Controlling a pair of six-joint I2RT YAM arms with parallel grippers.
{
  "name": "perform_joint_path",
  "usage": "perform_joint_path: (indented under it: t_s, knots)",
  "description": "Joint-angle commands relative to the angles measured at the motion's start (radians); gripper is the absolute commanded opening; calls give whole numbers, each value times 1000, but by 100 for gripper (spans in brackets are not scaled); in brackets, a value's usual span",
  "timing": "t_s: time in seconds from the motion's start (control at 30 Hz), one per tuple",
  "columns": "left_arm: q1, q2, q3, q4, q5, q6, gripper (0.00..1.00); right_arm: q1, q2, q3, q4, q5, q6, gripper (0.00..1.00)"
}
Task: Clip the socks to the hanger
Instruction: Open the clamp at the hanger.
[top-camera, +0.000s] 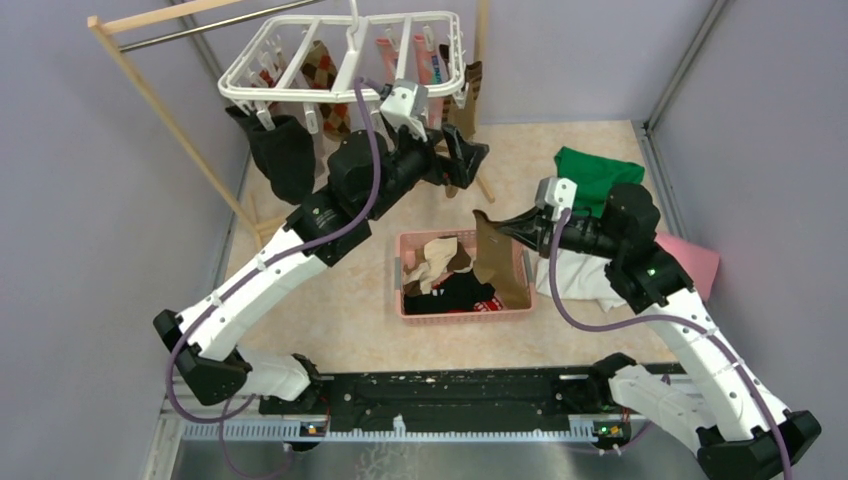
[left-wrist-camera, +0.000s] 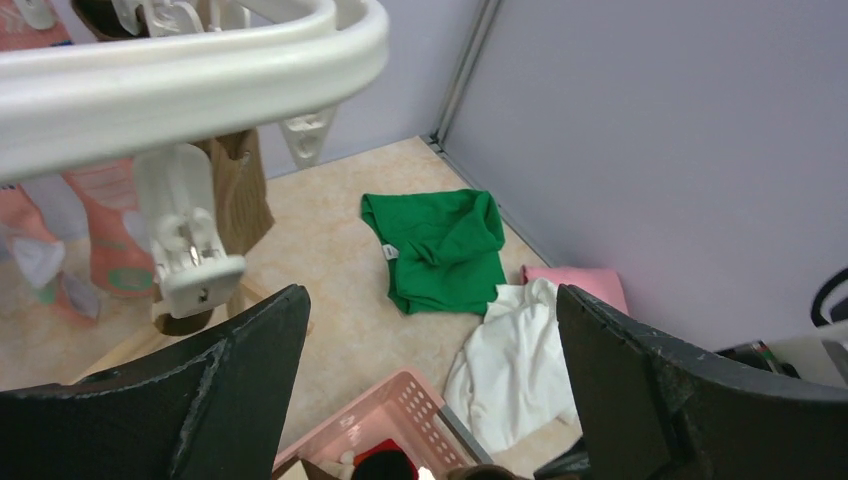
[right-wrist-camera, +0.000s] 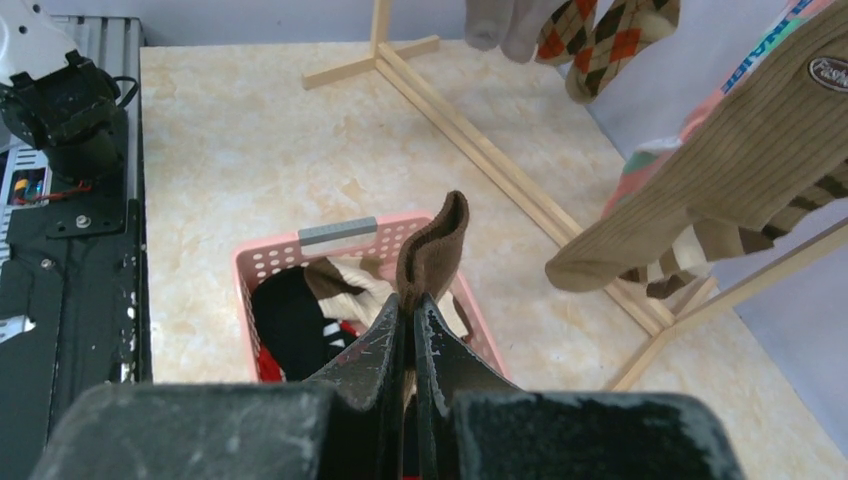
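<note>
The white hanger (top-camera: 340, 62) hangs at the back with several socks clipped to it: a black sock (top-camera: 282, 150), an argyle sock (top-camera: 325, 75) and a pink patterned sock (top-camera: 425, 60). My left gripper (top-camera: 465, 160) stands open just under the hanger's right front corner. In the left wrist view the hanger rim (left-wrist-camera: 180, 70) and an empty clip (left-wrist-camera: 190, 250) sit above its left finger. My right gripper (top-camera: 492, 226) is shut on a plain brown sock (top-camera: 497, 262), which dangles over the pink basket (top-camera: 465, 314). The right wrist view shows that brown sock (right-wrist-camera: 435, 250) pinched between the jaws.
The basket (right-wrist-camera: 280, 258) holds more socks, black and cream-brown among them. A green cloth (top-camera: 595, 175), a white cloth (top-camera: 575, 278) and a pink cloth (top-camera: 692, 262) lie at the right. The wooden rack (top-camera: 165, 115) carries the hanger. Grey walls close in both sides.
</note>
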Motion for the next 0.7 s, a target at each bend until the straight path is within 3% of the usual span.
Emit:
perform_joint_path:
  t_s: [0.0,0.3,0.5,0.67]
  knots:
    - [-24,-95,-60,84,54,-1,98,-7,-28,-29,39,-5,-8,0]
    - [-39,-262,-213,141,149,118,98,-8,-40,-71,143,-19,59,0]
    - [-39,-478,-544,304,505,358,99,-7,-29,-103,240,-102,106,0]
    - [-39,-703,-911,516,612,558,99,-7,5,-124,420,-204,191,0]
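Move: The left gripper, wide open and empty by the hanger's right front corner, has the brown sock hanging about 7 cm back, 6 cm to its right and 18 cm below. The nearest clamp is roughly 8 cm ahead, 6 cm left and level; a striped sock hangs 15 cm ahead, 1 cm left and 8 cm lower. The basket lies some 30 cm beneath, 5 cm back and 3 cm right. From the right gripper, which pinches it, the brown sock's middle is 8 cm below, 1 cm back and 1 cm left. Bring the left gripper away from the hanger corner, about 14 cm back and a little left; stay nearly level at first, then sink some 6 cm late on. Swing its open fingers clockwise and tip them slightly up, so they point rightward at the brown sock. Keep the right gripper shut on the sock, almost in place. ##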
